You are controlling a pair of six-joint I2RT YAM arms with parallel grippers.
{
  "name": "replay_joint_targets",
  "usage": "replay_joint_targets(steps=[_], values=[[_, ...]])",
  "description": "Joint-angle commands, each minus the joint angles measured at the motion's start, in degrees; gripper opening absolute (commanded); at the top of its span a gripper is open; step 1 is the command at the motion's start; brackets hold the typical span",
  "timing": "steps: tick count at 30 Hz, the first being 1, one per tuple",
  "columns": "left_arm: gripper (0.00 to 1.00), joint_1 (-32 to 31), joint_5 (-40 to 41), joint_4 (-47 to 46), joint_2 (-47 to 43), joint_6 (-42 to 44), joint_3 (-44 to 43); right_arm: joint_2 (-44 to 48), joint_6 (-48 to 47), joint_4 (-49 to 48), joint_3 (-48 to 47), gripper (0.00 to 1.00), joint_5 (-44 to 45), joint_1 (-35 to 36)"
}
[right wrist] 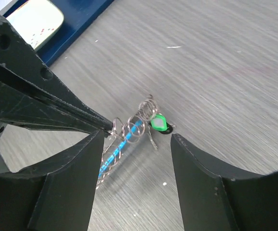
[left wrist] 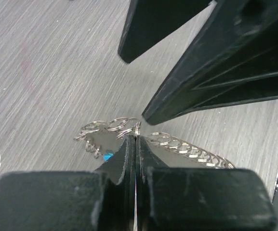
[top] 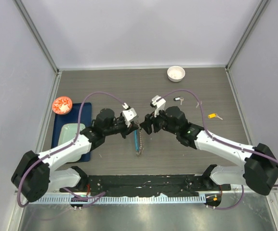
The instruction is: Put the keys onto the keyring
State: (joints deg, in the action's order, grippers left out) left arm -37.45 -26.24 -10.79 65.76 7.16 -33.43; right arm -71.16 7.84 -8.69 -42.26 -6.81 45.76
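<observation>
The keyring [top: 139,143] is a loop of silver links with a blue segment, hanging from my left gripper above mid-table between both arms. My left gripper [left wrist: 135,137] is shut on one link at the keyring's [left wrist: 187,149] end; from above the left gripper [top: 132,126] sits just left of it. My right gripper [right wrist: 136,136] stands open, its fingers just to the right of the keyring [right wrist: 122,144] without touching it. A green-tagged key [right wrist: 158,122] rests against the ring's far links. On the table to the right lie three loose keys: black-tagged [top: 178,99], plain [top: 198,103], yellow-tagged [top: 217,116]. The right gripper [top: 147,126] faces the left.
A small white bowl [top: 176,73] stands at the back. A blue tray [top: 64,120] with a pale dish lies at the left, and a red round object [top: 61,105] at its far end. Side walls enclose the table.
</observation>
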Motion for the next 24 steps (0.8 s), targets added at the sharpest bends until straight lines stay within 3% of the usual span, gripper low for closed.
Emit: replay_joint_targets(steps=[1, 4, 7, 9, 11, 13, 16, 18, 19, 22, 24], values=[[0.0, -1.66, 7.1, 7.01, 3.24, 0.58, -4.98, 5.32, 1.83, -2.3, 2.35, 0.64, 10.41, 0.21], [0.0, -1.84, 10.13, 4.89, 4.2, -3.28, -5.75, 6.82, 1.83, -2.91, 3.85, 0.64, 11.2, 0.3], [0.0, -1.92, 11.22, 14.29, 8.33, -3.81, -9.8, 7.43, 2.1, -3.88, 5.08, 0.64, 12.78, 0.21], [0.0, -2.01, 4.28, 8.8, 7.47, -6.88, -7.98, 7.43, 2.01, -4.14, 5.35, 0.64, 13.22, 0.12], [0.0, -4.28, 7.67, 4.46, 8.59, -10.49, -8.22, 7.52, 2.44, -4.32, 5.87, 0.64, 14.1, 0.12], [0.0, -6.57, 17.77, 14.5, 14.82, -9.1, -12.78, 7.96, 2.89, -5.11, 6.75, 0.64, 15.59, 0.12], [0.0, -6.58, 13.79, 17.2, 19.75, -10.06, -17.63, 8.84, 3.41, -5.81, 7.89, 0.64, 17.78, 0.21], [0.0, -6.67, 9.99, 10.64, 18.45, -11.54, -13.62, 9.37, 3.15, -5.38, 8.16, 0.64, 18.84, 0.12], [0.0, -6.58, 13.11, 5.74, 16.96, -13.03, -12.2, 9.37, 3.06, -5.2, 8.16, 0.64, 19.02, 0.12], [0.0, -6.58, 19.46, 10.59, 16.86, -10.61, -13.57, 9.28, 2.36, -4.85, 8.68, 0.64, 18.15, 0.12], [0.0, -6.58, 17.81, 13.69, 15.12, -9.1, -13.07, 8.93, 1.75, -6.33, 9.39, 0.64, 15.26, 0.12]])
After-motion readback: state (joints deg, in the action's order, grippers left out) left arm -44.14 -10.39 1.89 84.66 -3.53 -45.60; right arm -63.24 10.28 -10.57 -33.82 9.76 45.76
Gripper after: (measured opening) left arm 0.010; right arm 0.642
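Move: The left hand already holds the keyring by one wire ring; the plate hangs with its middle about 7 cm below and 2 cm back from it, and the table spot it goes to is roughly 14 cm down, 1 cm ahead and 2 cm right. From the open right hand, the keyring's middle is about 4 cm back, 3 cm left and 9 cm lower. The loose black-tagged key lies some 24 cm ahead, 17 cm right and 16 cm below the right hand. Still pinching the wire ring in its shut fingertips, the left hand lowers the hanging keyring about 7.5 cm towards the table, drifting slightly forward and right as its fingers tip some 20 degrees further down. The right hand, fingers staying open, draws away to the right by about 5.5 cm and turns clockwise roughly 15 degrees. ##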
